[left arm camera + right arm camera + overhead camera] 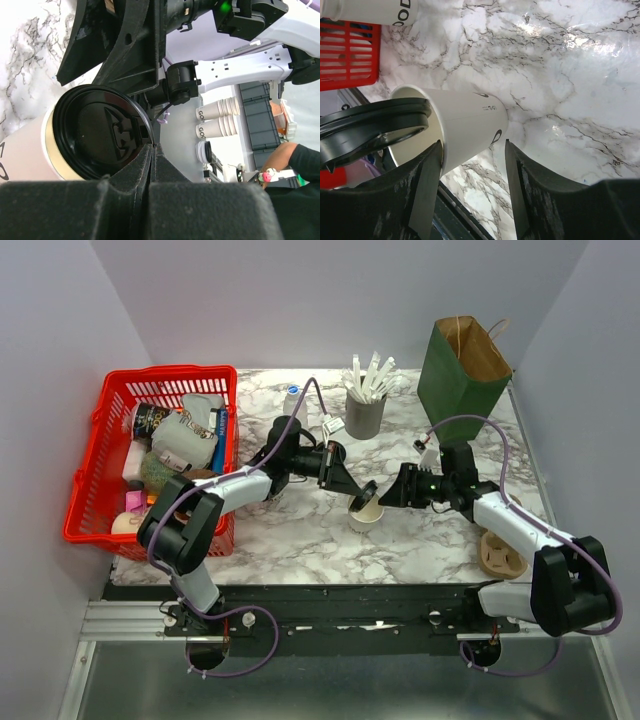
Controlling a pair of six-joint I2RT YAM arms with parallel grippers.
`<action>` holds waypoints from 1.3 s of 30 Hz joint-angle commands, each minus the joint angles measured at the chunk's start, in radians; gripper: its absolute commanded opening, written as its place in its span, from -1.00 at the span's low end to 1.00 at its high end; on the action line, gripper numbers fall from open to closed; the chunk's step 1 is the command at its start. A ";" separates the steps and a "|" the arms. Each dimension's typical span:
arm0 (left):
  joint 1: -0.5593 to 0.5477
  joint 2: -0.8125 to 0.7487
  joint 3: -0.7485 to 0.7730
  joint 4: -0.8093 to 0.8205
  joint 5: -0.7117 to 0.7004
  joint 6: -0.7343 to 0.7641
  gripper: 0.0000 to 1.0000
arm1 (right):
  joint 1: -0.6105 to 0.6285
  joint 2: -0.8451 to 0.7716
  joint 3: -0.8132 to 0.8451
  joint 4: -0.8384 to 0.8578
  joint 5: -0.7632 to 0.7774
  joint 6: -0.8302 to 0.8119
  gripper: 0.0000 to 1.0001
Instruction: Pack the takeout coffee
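Observation:
The takeout coffee cup [366, 516], cream-white paper, stands mid-table between the two arms. Its black lid [368, 494] sits tilted over the cup's mouth, not pressed flat. My left gripper [358, 488] is shut on the lid's rim. In the left wrist view the lid [97, 131] meets the closed left gripper [152, 148] at its edge, with the cup wall [27, 155] behind. My right gripper [388, 494] is open and straddles the cup [470, 117]. One of its fingers [427, 185] touches the cup near the rim; the other stands just off the base.
A red basket [92, 495] full of items stands at the left. A grey cup of white sticks [365, 415] and a green paper bag [462, 370] stand at the back. A brown cup holder [500, 555] lies near the front right edge. Another paper cup [370, 10] stands by the basket.

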 commanded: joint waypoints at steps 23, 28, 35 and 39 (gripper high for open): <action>0.031 -0.046 -0.003 -0.124 -0.029 0.132 -0.62 | 0.008 -0.015 0.016 -0.014 0.025 -0.016 0.21; 0.035 -0.041 -0.001 -0.129 -0.035 0.137 -0.59 | 0.007 -0.012 0.022 -0.013 0.025 -0.014 0.21; 0.035 -0.069 0.038 -0.221 -0.067 0.304 -0.39 | 0.007 -0.011 0.024 -0.011 0.022 -0.017 0.21; 0.012 -0.130 0.115 -0.547 -0.179 0.632 -0.01 | 0.008 -0.011 0.024 -0.010 0.018 -0.019 0.21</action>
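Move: The left fingers, pointing right, still pinch the upper edge of a black lid standing steeply in the cup's mouth; its middle is about 3 cm below and 2 cm right. The cup's middle is some 11 cm below, 2 cm right and 1 cm back. A spare lid lies roughly 19 cm ahead and 6 cm left, the other white cup 8 cm ahead and 23 cm left. From the right hand the cup is about 5 cm left and 1 cm ahead, near level. Rising barely 1 cm at first, the left hand then sinks about 2.5 cm beside the cup's mouth, easing a centimetre or so left and forward as its fingers open to about a third and let go of the lid's edge. The right hand stays put against the cup's side, fingers part open, the upper fingertip at the rim. ##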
